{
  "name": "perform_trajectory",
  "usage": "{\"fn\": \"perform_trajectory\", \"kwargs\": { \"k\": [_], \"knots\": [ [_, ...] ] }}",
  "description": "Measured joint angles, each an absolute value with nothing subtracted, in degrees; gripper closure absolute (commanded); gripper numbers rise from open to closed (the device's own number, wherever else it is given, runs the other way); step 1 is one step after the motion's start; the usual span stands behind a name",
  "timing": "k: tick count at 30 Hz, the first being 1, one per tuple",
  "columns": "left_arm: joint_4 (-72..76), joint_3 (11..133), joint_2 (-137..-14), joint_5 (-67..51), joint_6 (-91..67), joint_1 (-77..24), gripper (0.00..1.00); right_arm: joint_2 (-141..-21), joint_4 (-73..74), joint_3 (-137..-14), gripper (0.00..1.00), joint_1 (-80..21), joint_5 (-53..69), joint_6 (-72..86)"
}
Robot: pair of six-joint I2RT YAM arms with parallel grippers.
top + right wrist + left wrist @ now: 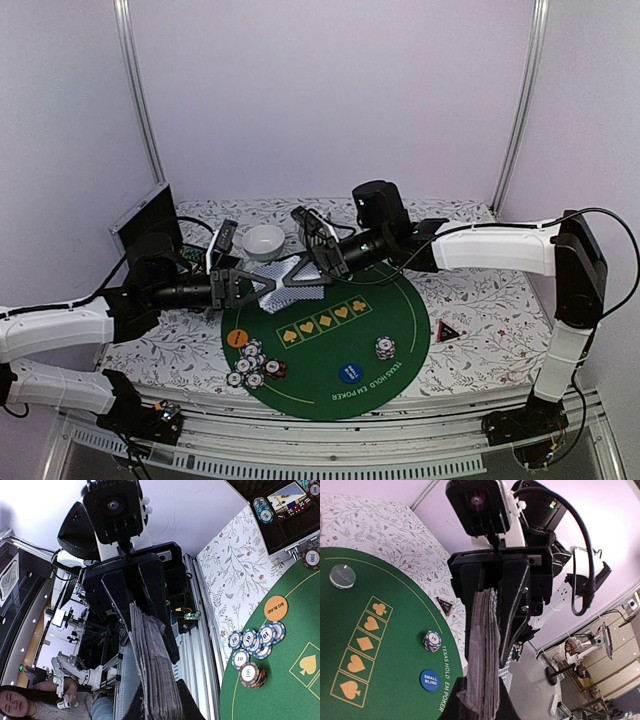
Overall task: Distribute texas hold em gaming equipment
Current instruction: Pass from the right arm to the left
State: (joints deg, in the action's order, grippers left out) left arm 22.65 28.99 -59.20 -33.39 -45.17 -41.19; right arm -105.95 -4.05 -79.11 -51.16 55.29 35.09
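Note:
A deck of grey-blue-backed playing cards [285, 278] hangs above the far-left rim of the green mat [400, 300], held from both ends. My left gripper [247, 286] is shut on its left end and my right gripper [322, 262] on its right end. The left wrist view shows the deck [485, 650] edge-on between my left gripper's [485, 705] fingers. The right wrist view shows the deck [157, 675] inside my right gripper [162, 707]. On the mat lie a cluster of striped chips [250, 366], a chip stack [385, 347], an orange disc [236, 338] and a blue disc [348, 374].
A white bowl [264, 240] stands behind the deck. An open black case [150, 225] sits at the back left, with chips [262, 509] inside. A red-black triangle [447, 331] lies right of the mat. A pale disc [342, 576] rests at the mat's far side.

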Motion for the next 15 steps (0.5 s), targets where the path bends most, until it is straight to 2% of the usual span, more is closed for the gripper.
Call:
{"fn": "perform_trajectory", "kwargs": {
  "k": [3,6,12,14,15],
  "knots": [
    [22.63,28.97,-58.94,-32.97,-45.3,-41.19,1.0,-105.95,-4.08,-79.15,0.68,-51.13,55.2,34.81],
    [22.5,28.84,-58.02,-31.86,-45.69,-41.19,1.0,-105.73,-4.05,-78.87,0.54,-51.18,53.12,34.33],
    [21.82,28.53,-56.36,-30.5,-45.8,-41.19,1.0,-100.42,-4.27,-72.12,0.48,-50.0,48.34,32.82],
    [21.85,28.4,-56.07,-30.55,-45.87,-41.19,1.0,-98.91,-4.14,-70.76,0.5,-49.52,47.99,32.1],
    [21.87,28.38,-55.94,-30.55,-45.89,-41.19,1.0,-98.24,-4.27,-70.19,0.54,-49.41,47.77,31.79]
  ]
}}
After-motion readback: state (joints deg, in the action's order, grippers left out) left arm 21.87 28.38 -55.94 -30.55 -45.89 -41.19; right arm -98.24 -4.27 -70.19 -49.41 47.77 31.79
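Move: Both hands pinch the stack of cards from either side, its middle about 4 cm to the left hand's right and some 3 cm to the right hand's left and 1 cm back, level with both. About 22 cm below, counted from the left hand, the big blind button lies roughly 7 cm left and 2 cm back, and the red chip stack straight back some 8 cm. The right fingers open off the cards and draw about 3 cm right while the left keeps its pinch. ##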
